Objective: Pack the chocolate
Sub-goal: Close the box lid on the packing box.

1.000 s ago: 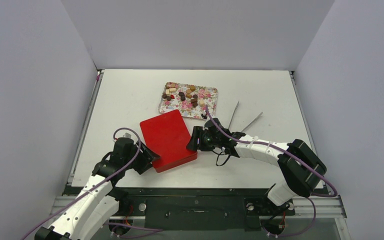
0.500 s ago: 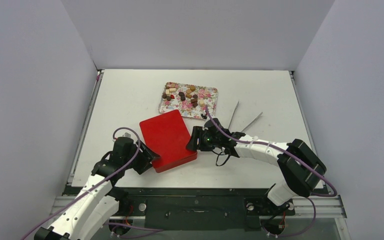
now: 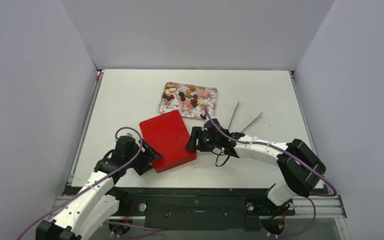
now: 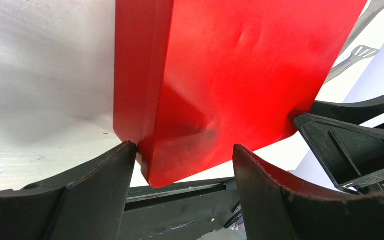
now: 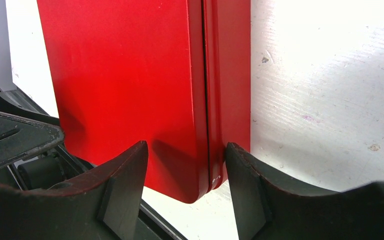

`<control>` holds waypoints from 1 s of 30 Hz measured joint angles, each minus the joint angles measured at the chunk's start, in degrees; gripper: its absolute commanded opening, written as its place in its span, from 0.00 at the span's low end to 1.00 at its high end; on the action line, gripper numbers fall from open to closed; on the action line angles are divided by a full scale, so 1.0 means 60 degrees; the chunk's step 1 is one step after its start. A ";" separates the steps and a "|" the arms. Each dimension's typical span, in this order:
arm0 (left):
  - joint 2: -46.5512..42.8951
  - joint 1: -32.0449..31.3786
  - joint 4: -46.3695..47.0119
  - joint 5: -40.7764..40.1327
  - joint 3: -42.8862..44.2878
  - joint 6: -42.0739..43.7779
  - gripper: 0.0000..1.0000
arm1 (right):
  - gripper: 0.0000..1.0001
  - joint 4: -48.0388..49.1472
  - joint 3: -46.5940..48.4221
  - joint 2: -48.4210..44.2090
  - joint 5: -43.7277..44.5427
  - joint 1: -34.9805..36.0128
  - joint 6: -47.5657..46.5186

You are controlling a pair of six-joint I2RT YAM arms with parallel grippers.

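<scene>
The chocolate (image 3: 184, 94) lies as several small brown, cream and reddish pieces on a flower-print tray (image 3: 206, 105) at the back of the table. A closed red box (image 3: 166, 138) lies flat in front of the tray. My left gripper (image 3: 147, 159) straddles its near left corner (image 4: 152, 172), open. One finger (image 4: 107, 175) touches the box's side and the other (image 4: 265, 185) stands apart above the lid. My right gripper (image 3: 194, 140) straddles the box's right edge (image 5: 215, 150), open. There one finger (image 5: 242, 175) rests against the side and the other (image 5: 125, 175) sits just off the lid.
One pair of metal tongs (image 3: 234, 115) (image 3: 251, 121) lies on the white table to the right of the tray, behind my right arm. White walls close in the table on three sides. The black base rail (image 3: 195, 204) runs along the near edge.
My left gripper's jaws have widened around the box's corner and the left arm has shifted slightly. The right gripper's jaws have eased a little. The box and tray have not moved.
</scene>
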 measured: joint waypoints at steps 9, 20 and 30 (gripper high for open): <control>-0.0073 0.0004 -0.0007 0.0062 0.0018 -0.0004 0.60 | 0.55 0.0000 0.0000 0.0004 0.0036 0.0007 -0.0007; -0.0022 0.0044 -0.0474 0.0055 0.0266 -0.0004 0.48 | 0.54 0.0051 0.0029 0.0178 0.0120 0.0007 -0.0007; 0.0404 0.0044 -0.0608 0.0058 0.0368 0.0124 0.43 | 0.53 0.0058 0.0029 0.0178 0.0160 0.0007 -0.0007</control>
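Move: At the near-left corner of the closed-over packing box, the left hand has the box lid's middle about 8 cm ahead and 5 cm to its right. The right hand, at the near-right corner, has it some 2 cm ahead and 9 cm to its left; both sit about 1 cm above the lid. From the right hand, the flowered tray lies 18 cm ahead and 1 cm left, the tongs 9 cm ahead and 20 cm right, both around 5 cm lower. Working the two near corners, the left hand rises about 0.5 cm, then sinks nearly 1 cm and eases slightly back, its fingers closing by about a third around the corner, one still along the left side wall. The right hand dips about 0.5 cm at its corner and stays down, its half-open fingers keeping one over the lid and one against the right side wall. ##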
